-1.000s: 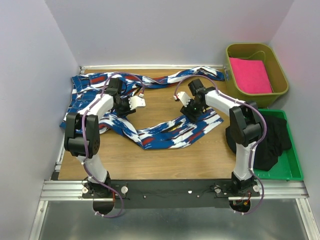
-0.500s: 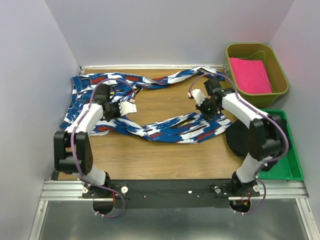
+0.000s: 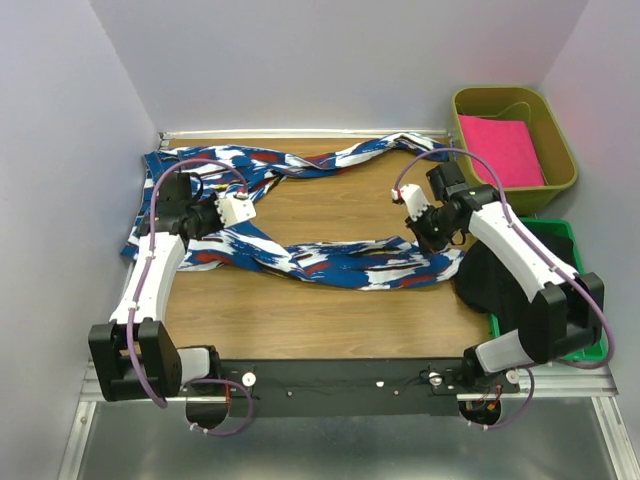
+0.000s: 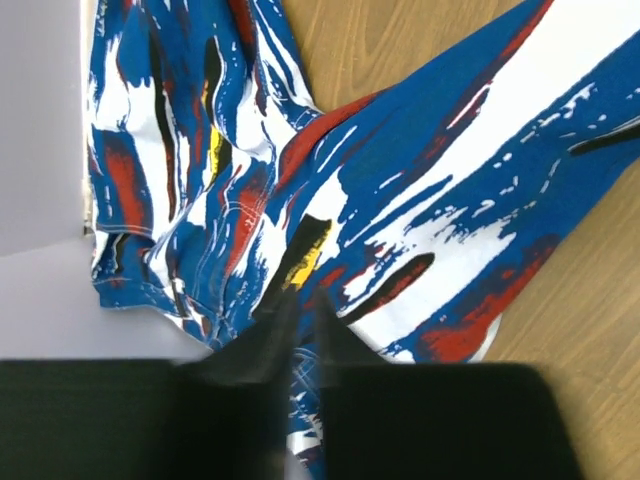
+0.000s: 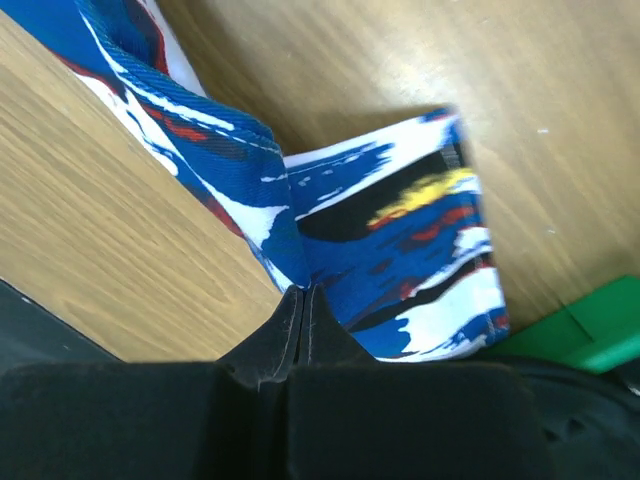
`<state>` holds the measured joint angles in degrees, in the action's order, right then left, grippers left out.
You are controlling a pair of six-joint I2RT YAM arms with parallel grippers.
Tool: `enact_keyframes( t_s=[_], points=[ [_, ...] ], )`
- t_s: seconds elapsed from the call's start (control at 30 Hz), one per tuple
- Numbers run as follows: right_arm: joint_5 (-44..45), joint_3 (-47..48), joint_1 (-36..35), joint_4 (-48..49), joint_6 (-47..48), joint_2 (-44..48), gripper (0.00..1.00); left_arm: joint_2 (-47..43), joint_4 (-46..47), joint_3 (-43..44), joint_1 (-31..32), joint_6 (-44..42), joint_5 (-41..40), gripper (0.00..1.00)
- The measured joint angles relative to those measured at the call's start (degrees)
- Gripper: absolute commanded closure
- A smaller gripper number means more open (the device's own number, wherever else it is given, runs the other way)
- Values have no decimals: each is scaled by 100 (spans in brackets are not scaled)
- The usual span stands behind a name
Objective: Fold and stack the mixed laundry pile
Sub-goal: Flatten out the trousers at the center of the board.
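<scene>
A long blue cloth (image 3: 340, 262) with white, red and black blotches lies in a loop across the wooden table, bunched at the far left. My left gripper (image 3: 212, 222) is at the loop's left end. In the left wrist view its jaws (image 4: 300, 322) are nearly shut and empty above the blue cloth (image 4: 450, 200). At the loop's right end my right gripper (image 3: 436, 235) is shut. The right wrist view shows its tips (image 5: 303, 292) pinching the cloth's hem (image 5: 400, 240) well above the table. The plain black garment (image 3: 485, 280) lies heaped half in the green tray (image 3: 590, 340).
An olive bin (image 3: 556, 185) at the back right holds a folded pink cloth (image 3: 500, 150). Walls close the table in on the left, back and right. The green tray's corner (image 5: 600, 330) is just to the right of my right gripper.
Both grippers have shut, the right one on the blue cloth. The left arm has swung left. The right arm has swung right, drawing the cloth's near strip out longer and straighter.
</scene>
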<state>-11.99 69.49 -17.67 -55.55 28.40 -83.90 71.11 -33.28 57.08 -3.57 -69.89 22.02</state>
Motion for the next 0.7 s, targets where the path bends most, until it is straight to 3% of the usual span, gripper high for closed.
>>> enact_keyframes(
  t_s=[0.07, 0.1, 0.37, 0.63, 0.7],
  points=[
    [0, 184, 0, -94, -101, 98, 99, 212, 129, 35, 7, 146, 26, 45],
    [0, 354, 0, -127, -164, 138, 99, 358, 164, 96, 24, 249, 26, 42],
    [374, 1803, 0, 70, -470, 269, 99, 1847, 444, 1029, 144, 815, 42, 41],
    [1449, 1698, -2, 938, -616, -63, 99, 2413, 745, 1250, 254, 1027, 37, 40],
    [1790, 1672, 4, 1141, -654, -315, 99, 2680, 848, 1320, 328, 1049, 2, 44]
  ],
)
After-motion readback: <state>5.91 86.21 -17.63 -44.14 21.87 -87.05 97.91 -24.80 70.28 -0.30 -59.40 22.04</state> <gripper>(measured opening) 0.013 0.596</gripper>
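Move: About 9 cm ahead of the left hand, 8 cm to its right and 14 cm below lies the crotch of the trousers; their waist end is some 5 cm ahead and 16 cm to its left. From the right hand, which already holds the near leg by its end, the far leg's hem lies roughly 23 cm ahead, 1 cm right and 12 cm down, and the olive bin 21 cm ahead, 18 cm right and a little lower. Lifting the near leg's end it still pinches, the right hand climbs about 13 cm while carrying it forward towards the olive bin, then keeps going forward and sinks slightly, about 11 cm farther out in all, its fingers swinging outward some 30 degrees. The left hand spreads its fingers and reaches forward and down, about 9 cm out and 6 lower, towards the crotch. ##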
